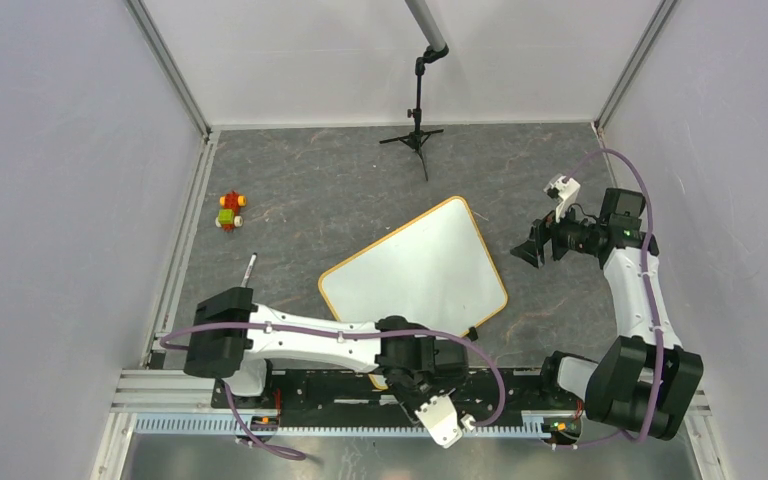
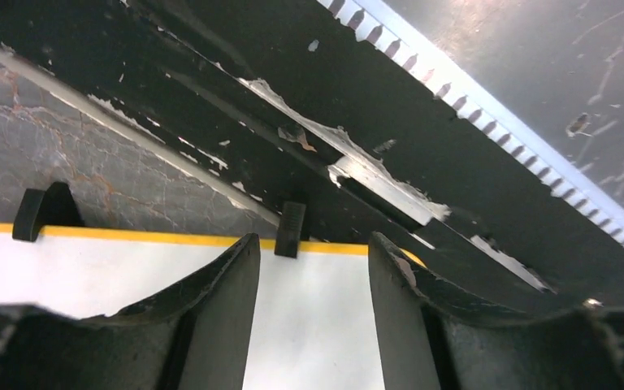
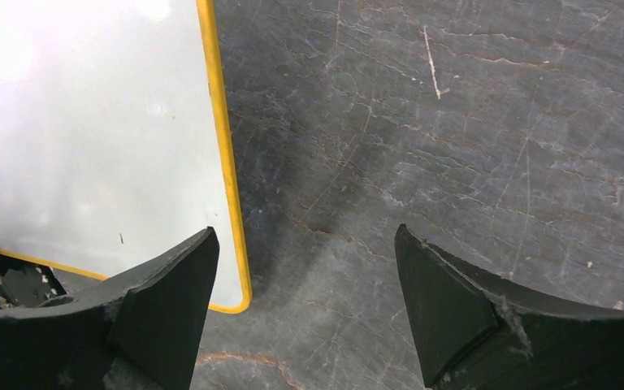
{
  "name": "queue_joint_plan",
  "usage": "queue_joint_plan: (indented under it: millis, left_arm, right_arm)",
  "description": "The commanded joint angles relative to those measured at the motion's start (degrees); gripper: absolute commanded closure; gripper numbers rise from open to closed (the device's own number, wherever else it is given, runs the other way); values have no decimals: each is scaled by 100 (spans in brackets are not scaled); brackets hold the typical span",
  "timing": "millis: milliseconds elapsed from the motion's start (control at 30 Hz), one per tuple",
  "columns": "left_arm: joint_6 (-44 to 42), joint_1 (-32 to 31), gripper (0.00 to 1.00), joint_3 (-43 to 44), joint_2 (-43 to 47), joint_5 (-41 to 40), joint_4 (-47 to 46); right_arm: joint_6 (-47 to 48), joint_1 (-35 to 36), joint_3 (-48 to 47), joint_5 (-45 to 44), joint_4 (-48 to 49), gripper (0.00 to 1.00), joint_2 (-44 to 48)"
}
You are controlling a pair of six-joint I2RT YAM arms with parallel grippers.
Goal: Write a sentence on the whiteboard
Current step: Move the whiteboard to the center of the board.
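The whiteboard (image 1: 415, 268) lies flat and turned at an angle in the middle of the table, white with a thin yellow rim. The sentence is out of view; the board's face shows only white. My left gripper (image 1: 392, 385) hangs over the board's near edge, open, with bare board (image 2: 89, 276) showing between its fingers (image 2: 227, 284) and a black clip foot (image 2: 290, 229) just beyond them. My right gripper (image 1: 528, 248) is open above the bare table, just right of the board's rim (image 3: 223, 162), with nothing between its fingers.
A thin marker-like stick (image 1: 249, 268) lies on the table at the left, near the left arm's base. A small red, yellow and green toy (image 1: 229, 211) sits further back on the left. A black tripod stand (image 1: 418, 135) is at the back. The black base rail (image 2: 390, 122) runs along the near edge.
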State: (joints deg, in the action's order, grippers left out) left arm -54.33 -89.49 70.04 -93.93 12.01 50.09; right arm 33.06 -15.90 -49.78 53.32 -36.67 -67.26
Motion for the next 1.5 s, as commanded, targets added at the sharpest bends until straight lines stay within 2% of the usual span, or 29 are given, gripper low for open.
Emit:
queue_joint_plan:
  millis: [0, 100, 267, 433, 667, 833, 1200, 1467]
  left_arm:
    - [-747, -46, 43, -143, -228, -88, -620]
    - [-863, -36, 44, -184, -378, -193, -754]
    - [-1176, 51, 51, -305, -562, -251, -757]
    - [-1345, 332, 54, -316, -704, -214, -663]
    - [-1956, 644, 73, -412, -778, -337, -535]
    - [-2235, 834, 81, -313, -874, -395, -474]
    - [-2845, 1340, 87, -65, -1048, -451, -192]
    - [-2597, 1593, 86, 301, -1390, -498, -263]
  right_arm:
    - [-121, -58, 172, 394, 317, 14, 165]
    - [-138, -70, 239, 432, 351, 14, 174]
    - [-156, -98, 362, 508, 404, 14, 170]
    - [51, -145, 311, 503, 196, 13, 83]
    - [75, -172, 293, 573, 183, 13, -42]
    - [135, -200, 276, 609, 133, 13, -133]
    - [163, -212, 293, 657, 122, 12, -224]
    - [175, -222, 237, 656, 74, 12, -253]
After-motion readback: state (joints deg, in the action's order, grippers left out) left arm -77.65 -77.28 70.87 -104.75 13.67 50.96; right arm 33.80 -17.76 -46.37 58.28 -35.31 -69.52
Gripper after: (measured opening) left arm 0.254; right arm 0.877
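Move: The black tab on the whiteboard's near edge is about 4 cm ahead of my left hand, level sideways and some 6 cm below. The edge's second tab lies about 8 cm farther out and 13 cm to the right of that tab; the board's near corner is about 7 cm to my left and 1 cm back, and its middle roughly 21 cm ahead. From my idle right hand, the near tab lies about 26 cm back, 24 cm left and 13 cm below. I sink my left hand about 5 cm onto the whiteboard's near edge, easing forward about 4 cm as the half-open fingers close and pinch the nearer black tab between them. After a brief pause, still gripping the tab, I push forward another 3 cm at the same height, taking the board away from the base, while the wrist turns about 10 degrees clockwise over the whole move. ##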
